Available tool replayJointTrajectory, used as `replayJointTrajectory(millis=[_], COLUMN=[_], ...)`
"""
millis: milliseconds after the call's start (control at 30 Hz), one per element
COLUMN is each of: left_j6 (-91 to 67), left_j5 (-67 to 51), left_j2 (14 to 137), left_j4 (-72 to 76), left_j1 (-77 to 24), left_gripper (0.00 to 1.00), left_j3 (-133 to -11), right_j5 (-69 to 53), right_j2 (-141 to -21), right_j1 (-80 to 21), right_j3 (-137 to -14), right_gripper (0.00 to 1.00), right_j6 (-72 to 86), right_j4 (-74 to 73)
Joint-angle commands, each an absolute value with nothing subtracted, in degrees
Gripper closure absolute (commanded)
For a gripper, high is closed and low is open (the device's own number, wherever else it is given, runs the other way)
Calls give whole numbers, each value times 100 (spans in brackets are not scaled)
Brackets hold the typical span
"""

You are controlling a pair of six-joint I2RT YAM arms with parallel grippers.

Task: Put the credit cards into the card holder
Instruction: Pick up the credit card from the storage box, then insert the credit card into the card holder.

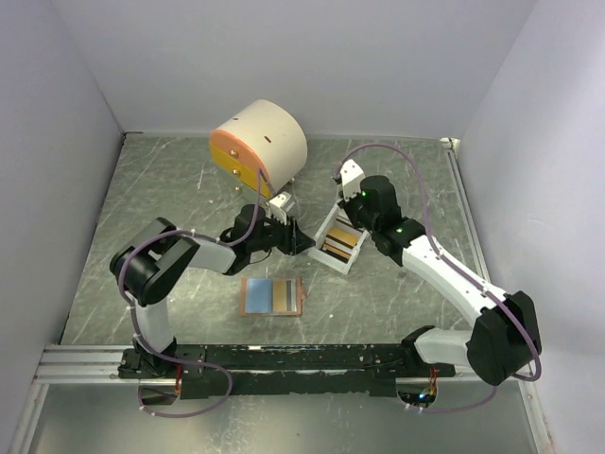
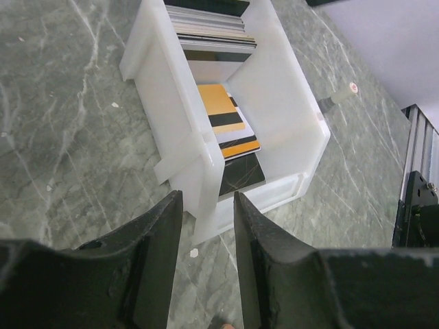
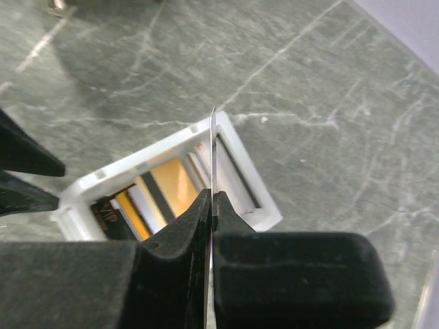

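Several credit cards (image 2: 226, 127), orange, black and whitish, lie stacked in a small white tray (image 2: 288, 89) at mid-table (image 1: 333, 264). My right gripper (image 3: 211, 197) hangs over the tray (image 3: 236, 147) and is shut on one thin credit card (image 3: 212, 137), seen edge-on and upright. In the top view the right gripper (image 1: 348, 214) is above the tray's far end. My left gripper (image 2: 208, 202) is open at the tray's near corner, with the corner wall just ahead of its fingertips, and sits left of the tray (image 1: 304, 243). The card holder (image 1: 300, 296) lies open nearer the bases, showing a blue and a tan card.
A round cream cabinet (image 1: 260, 142) with orange-yellow drawers stands at the back, behind the left gripper. Grey walls close in the table on three sides. A black rail (image 1: 284, 359) runs along the near edge.
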State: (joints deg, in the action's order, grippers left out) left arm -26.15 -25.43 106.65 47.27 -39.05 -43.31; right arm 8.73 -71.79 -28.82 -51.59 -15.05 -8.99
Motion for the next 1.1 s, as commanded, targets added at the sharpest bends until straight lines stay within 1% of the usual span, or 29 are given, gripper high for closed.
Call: replayJointTrajectory(millis=[0, 100, 167, 267, 367, 500, 633, 700, 733, 900, 1067], left_j6=[-2551, -2566, -2656, -2872, -3010, -3046, -3280, -3419, -3487, -3765, -3882], left_j5=[-2229, -2095, -1858, -1466, -1281, -1152, -1067, -1069, -1049, -1003, -1361], left_j2=[10243, 10045, 9826, 9277, 8776, 8195, 7401, 6994, 6810, 6177, 6197], left_j4=[4381, 3665, 3068, 2441, 1736, 874, 475, 355, 288, 89, 540], left_j1=[-3826, -3760, -3707, -3617, -3567, -3565, -3567, -3568, -3568, -3562, -3568], left_gripper=[55, 58, 59, 61, 64, 73, 77, 80, 81, 93, 93], left_j3=[-4204, -4354, -4389, -4205, -4089, -3891, -3344, -2999, -2869, -2389, -2044], right_j5=[211, -17, -62, -72, -422, -574, -1082, -1162, -1125, -593, -380], right_j2=[-6826, -6410, -6171, -6039, -6036, -5880, -5557, -5568, -5617, -5877, -6088], right_j1=[-2853, -2854, -2853, -2855, -2854, -2856, -2850, -2860, -2872, -3090, -3532], right_j3=[-5188, -4959, -4881, -5047, -5171, -4932, -4190, -4011, -3994, -4178, -4208], right_gripper=[100, 100, 100, 100, 100, 100, 100, 100, 100, 100, 100], right_j6=[-557, 326, 1205, 2123, 2652, 3608, 4612, 5081, 5294, 6025, 6421], right_j4=[-946, -715, -654, -1208, -1581, -1704, -993, -877, -948, -1719, -1649])
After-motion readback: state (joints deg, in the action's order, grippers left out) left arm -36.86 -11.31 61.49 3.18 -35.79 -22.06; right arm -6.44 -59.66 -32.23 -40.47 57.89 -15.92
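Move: The card holder lies open some 22 cm to the right hand's left and 20 cm back from it, roughly 17 cm below. The storage box's middle is about 4 cm back, 2 cm left and 14 cm below the right hand. From the left hand the card holder is about 14 cm back, 9 cm left and 7 cm lower; the storage box is some 10 cm to that hand's right, 3 cm ahead and slightly below. Back and to the left, about 13 cm in all, the right hand carries the credit card it still pinches from the storage box towards the card holder, rising about 5 cm before sinking slightly below its starting height and rolling some 70 degrees about its fingers, left side up. The left hand leaves the box corner, first left and slightly up, then back and down to the card holder's left page, closing from half open to nearly shut. ##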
